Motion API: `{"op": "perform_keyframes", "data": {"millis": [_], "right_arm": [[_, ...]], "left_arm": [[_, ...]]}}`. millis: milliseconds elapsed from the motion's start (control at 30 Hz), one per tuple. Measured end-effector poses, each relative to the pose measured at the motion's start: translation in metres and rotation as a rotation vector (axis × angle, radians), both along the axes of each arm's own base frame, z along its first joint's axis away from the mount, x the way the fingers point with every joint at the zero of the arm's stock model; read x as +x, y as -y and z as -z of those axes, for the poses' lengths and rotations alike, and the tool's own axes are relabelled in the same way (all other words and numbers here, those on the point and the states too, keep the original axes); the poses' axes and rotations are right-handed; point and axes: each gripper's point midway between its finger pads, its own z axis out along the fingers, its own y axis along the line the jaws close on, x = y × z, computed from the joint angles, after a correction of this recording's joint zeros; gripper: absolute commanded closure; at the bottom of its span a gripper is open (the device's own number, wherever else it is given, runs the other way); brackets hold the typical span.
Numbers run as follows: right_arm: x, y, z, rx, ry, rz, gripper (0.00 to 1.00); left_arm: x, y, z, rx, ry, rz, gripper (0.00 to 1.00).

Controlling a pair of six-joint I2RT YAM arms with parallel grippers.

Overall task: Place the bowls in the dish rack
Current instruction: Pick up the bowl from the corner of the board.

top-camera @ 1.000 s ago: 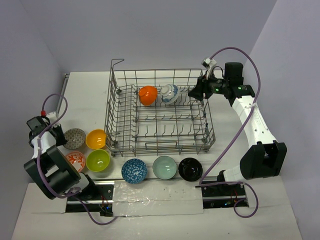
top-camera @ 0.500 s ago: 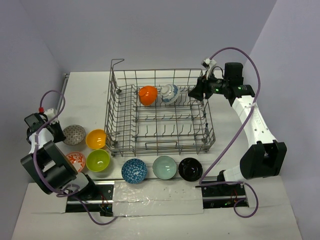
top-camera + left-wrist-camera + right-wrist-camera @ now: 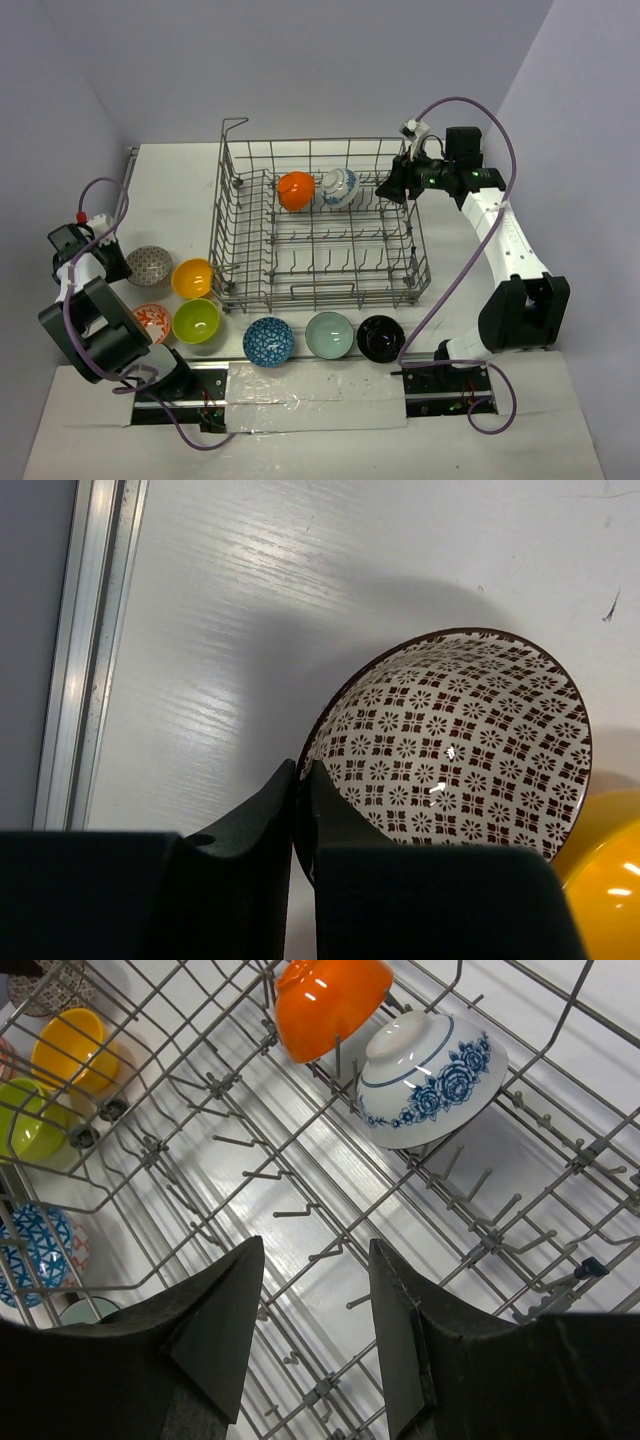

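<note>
My left gripper (image 3: pixel 120 262) (image 3: pixel 302 770) is shut on the near rim of a white bowl with a brown flower pattern (image 3: pixel 149 265) (image 3: pixel 460 740), one finger inside and one outside. The bowl is at the table's left, beside the yellow bowl (image 3: pixel 192 278) (image 3: pixel 610 870). The grey wire dish rack (image 3: pixel 216 232) (image 3: pixel 300 1210) holds an orange bowl (image 3: pixel 295 190) (image 3: pixel 330 1000) and a white bowl with blue flowers (image 3: pixel 338 187) (image 3: pixel 430 1080), both tipped on the far row of tines. My right gripper (image 3: pixel 392 185) (image 3: pixel 315 1243) hangs open over the rack's far right corner, holding nothing.
Along the rack's left and front sit a lime green bowl (image 3: pixel 196 320), a red-and-white bowl (image 3: pixel 152 320), a blue-patterned bowl (image 3: pixel 268 341), a pale teal bowl (image 3: pixel 329 334) and a glossy black bowl (image 3: pixel 380 338). A metal rail (image 3: pixel 85 650) runs along the table's left edge.
The left gripper has finished shutting on the patterned bowl's rim and shifted it slightly left and farther back. The right arm barely moved.
</note>
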Motion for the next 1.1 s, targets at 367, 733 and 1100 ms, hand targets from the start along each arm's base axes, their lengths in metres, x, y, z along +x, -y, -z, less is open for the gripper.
{"op": "perform_keyframes", "data": {"millis": [367,733,1100], "right_arm": [[-0.001,0.000,0.005,-0.005,-0.018,-0.004,0.46],[-0.002,0.001,0.007,-0.011,-0.019,-0.010,0.46],[-0.006,0.000,0.012,-0.013,-0.045,-0.024,0.46]], "left_arm": [[0.008,-0.002,-0.014,0.010,0.009,-0.003,1.00],[0.016,-0.008,-0.028,0.018,0.034,-0.025,1.00],[0.024,-0.010,-0.061,0.040,0.085,-0.034,1.00]]}}
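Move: The fingers of my left hand are already shut on the left rim of the patterned bowl, whose middle is about 6 cm to the right, 1 cm ahead and 2 cm below. The yellow bowl is roughly 16 cm right and 2 cm back, the red-and-white bowl some 7 cm right and 13 cm back. The rack's left side stands about 21 cm right and 12 cm ahead. From my right hand the patterned bowl is about 57 cm left, 13 cm back and 24 cm below. Keeping the pinch on the patterned bowl's left rim, I raise my left hand about 6 cm, easing some 2 cm forward, away from the red-and-white and yellow bowls. The lift starts slowly, nearly pauses halfway, then gathers speed; the wrist barely turns. ##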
